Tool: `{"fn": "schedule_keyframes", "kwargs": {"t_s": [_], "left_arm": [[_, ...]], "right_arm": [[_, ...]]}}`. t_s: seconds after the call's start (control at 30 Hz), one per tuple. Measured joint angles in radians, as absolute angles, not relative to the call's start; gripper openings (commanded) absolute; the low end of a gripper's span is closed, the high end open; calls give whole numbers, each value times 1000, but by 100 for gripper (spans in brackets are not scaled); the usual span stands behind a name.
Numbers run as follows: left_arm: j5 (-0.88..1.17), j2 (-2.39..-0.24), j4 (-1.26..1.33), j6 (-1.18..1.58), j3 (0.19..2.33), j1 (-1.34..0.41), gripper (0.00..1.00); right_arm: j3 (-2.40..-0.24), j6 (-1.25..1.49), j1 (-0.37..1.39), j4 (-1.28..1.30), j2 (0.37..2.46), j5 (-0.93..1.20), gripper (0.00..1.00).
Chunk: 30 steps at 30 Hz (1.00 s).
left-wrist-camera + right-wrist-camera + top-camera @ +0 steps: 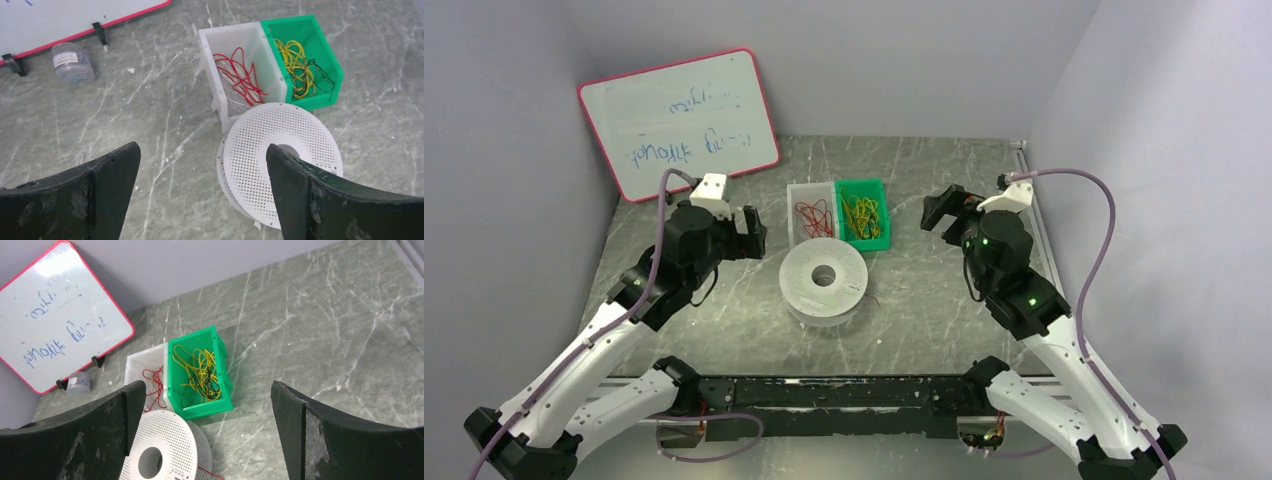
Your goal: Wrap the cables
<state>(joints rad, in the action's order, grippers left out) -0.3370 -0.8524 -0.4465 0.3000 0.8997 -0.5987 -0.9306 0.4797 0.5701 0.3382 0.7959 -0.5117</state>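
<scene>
Thin red cables lie tangled in a white bin. Yellow-orange cables, with a dark one among them, lie in a green bin beside it. A white perforated spool lies flat in front of the bins, and a red wire end sticks out at its right. My left gripper is open and empty, left of the spool. My right gripper is open and empty, right of the green bin. The wrist views show the red cables, the yellow cables and the spool.
A whiteboard with a red frame leans on the back wall at the left. A small clear jar stands at its foot. A metal rail runs along the table's right edge.
</scene>
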Motion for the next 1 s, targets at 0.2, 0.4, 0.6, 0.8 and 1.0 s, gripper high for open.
{"fn": "schedule_keyframes", "kwargs": {"t_s": [0.2,0.4,0.6,0.8,1.0], "left_arm": [[-248,-828,-424,272,892,-587,99],[-168,-828,-415,244,891,-584,99],[-120,-828,-408,232,889,-568,99],[-102,-825,-408,232,888,-553,100],[-100,-816,-408,231,887,-553,99]], "right_arm": [[-928,456,570,364,791,-498,100],[-874,423,570,364,828,-419,100],[-820,394,570,328,830,-274,100],[-773,392,570,266,860,-132,100],[-700,442,570,181,914,-4,99]]}}
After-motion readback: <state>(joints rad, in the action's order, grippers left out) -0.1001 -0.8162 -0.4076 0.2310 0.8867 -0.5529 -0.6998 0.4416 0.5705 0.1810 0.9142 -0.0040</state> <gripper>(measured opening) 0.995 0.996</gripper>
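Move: The white spool lies about 19 cm to the right hand's left and 3 cm ahead, with its middle some 28 cm below. A loose red cable end at the spool's right edge is only about 9 cm left of that hand, level with it and 30 cm down. The green box with yellow cables stands some 11 cm left and 19 cm ahead. From the left hand, the spool is roughly 12 cm right, 4 cm ahead and 22 cm below. Down and to the left, the right hand swoops about 11 cm lower and 9 cm across, in towards the spool and its red cable end, turning some 30 degrees counter-clockwise and tipping its wide-open fingers further down. The left hand, also open, edges about 2 cm right and turns slightly clockwise, then nearly stands. Neither hand touches anything. ##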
